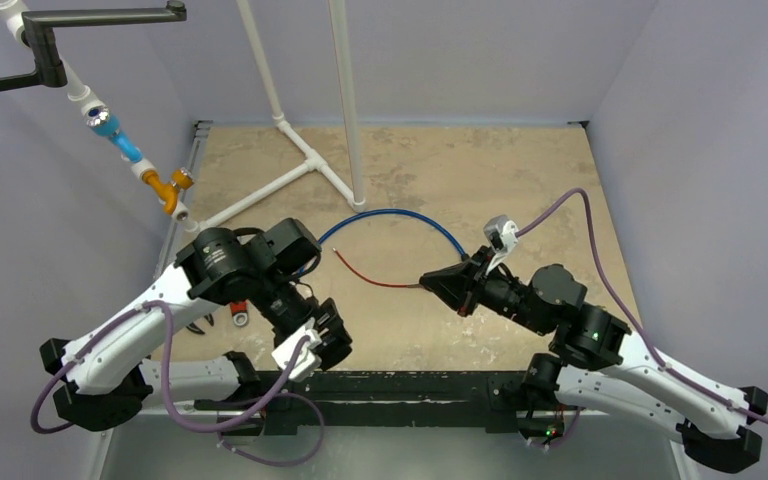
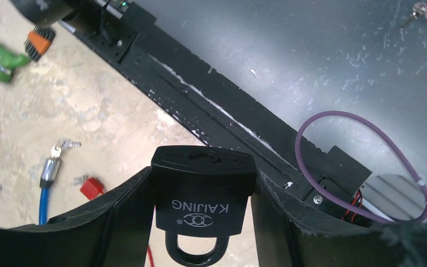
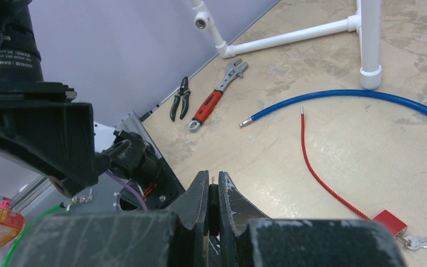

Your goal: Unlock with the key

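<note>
A black padlock (image 2: 203, 200) marked KAIJING sits between the fingers of my left gripper (image 2: 200, 177), which is shut on its body. Its keyhole end faces away from the wrist camera and its shackle points back toward it. In the top view the left gripper (image 1: 322, 338) hangs near the table's front edge and the lock is mostly hidden. My right gripper (image 3: 213, 182) is shut on a key (image 3: 214, 201) with a dark head; only a small metal tip pokes out past the fingertips. In the top view the right gripper (image 1: 435, 283) points left toward the left arm, a gap apart.
A blue cable (image 1: 390, 215) and a red cable (image 1: 370, 275) lie mid-table. A red-handled wrench (image 3: 214, 97) and pliers (image 3: 180, 97) lie at the left by the wall. A small red lock with keys (image 3: 392, 222) lies on the table. A white pipe frame (image 1: 300, 160) stands at the back.
</note>
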You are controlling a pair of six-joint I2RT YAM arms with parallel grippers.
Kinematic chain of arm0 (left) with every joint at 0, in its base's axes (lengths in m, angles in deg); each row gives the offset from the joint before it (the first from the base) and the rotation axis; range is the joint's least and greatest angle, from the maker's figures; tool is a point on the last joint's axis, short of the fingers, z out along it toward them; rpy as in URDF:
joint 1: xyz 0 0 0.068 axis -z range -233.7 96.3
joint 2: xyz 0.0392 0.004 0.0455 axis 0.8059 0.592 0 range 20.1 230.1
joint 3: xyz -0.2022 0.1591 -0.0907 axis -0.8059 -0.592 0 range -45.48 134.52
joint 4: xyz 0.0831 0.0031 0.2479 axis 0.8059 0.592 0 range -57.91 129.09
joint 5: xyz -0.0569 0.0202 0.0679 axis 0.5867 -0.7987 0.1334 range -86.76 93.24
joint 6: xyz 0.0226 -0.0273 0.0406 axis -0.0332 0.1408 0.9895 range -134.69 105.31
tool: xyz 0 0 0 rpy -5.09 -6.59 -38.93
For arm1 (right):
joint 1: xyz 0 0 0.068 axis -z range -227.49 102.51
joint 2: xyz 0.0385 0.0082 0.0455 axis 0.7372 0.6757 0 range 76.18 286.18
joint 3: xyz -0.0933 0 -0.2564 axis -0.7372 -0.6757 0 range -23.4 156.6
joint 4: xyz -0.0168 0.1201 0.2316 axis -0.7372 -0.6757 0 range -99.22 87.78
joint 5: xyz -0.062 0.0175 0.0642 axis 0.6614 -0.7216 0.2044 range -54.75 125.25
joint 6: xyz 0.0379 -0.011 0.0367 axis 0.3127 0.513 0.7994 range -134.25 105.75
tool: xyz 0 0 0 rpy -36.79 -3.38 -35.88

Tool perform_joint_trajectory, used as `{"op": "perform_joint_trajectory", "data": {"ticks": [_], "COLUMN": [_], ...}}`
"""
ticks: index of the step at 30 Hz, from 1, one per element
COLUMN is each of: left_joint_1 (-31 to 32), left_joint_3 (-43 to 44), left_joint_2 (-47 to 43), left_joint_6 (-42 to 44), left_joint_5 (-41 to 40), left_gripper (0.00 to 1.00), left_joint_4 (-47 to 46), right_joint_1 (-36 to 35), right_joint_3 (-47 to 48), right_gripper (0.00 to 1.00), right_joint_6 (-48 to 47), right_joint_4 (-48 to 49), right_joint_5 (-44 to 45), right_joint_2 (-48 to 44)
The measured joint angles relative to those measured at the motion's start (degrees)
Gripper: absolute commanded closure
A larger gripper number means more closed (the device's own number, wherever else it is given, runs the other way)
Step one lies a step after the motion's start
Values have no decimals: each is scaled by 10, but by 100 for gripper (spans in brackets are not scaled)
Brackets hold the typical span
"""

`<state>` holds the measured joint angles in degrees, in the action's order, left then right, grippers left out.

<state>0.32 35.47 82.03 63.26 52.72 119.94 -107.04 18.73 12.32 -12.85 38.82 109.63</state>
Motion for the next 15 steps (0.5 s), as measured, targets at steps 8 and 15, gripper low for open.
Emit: {"op": "perform_joint_trajectory", "data": {"ticks": [8,15], "left_joint_1": [31,31], "left_joint_3": [26,-63], "left_joint_2": [48,138], "left_joint_6": [50,0], "left_joint_5": [10,30], "left_gripper": [100,100], "left_joint_4": [22,19], "right_joint_1": [3,5], "right_joint_3": [-1,-1], "right_gripper": [100,100], "right_joint_6": [-3,-17], "right_joint_4": [2,10], "right_joint_5": [-1,-1], "right_joint_2": [11,17]}}
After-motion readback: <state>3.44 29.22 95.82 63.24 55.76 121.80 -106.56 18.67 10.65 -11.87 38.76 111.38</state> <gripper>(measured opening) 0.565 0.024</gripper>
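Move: The left hand already grips the black padlock; the key pinched in the right fingers is about 12 cm ahead of the left hand, 15 cm to its right and 3 cm higher. On the table some 26 cm below lie the red padlock, 24 cm ahead and 17 cm right, and the blue cable lock's end, 28 cm ahead and 25 cm right. From the right hand, the black padlock is about 12 cm back, 15 cm left and 3 cm lower. Left hand eases slightly right and back, then plunges about 6 cm, tilting some 20 degrees, padlock still gripped. ##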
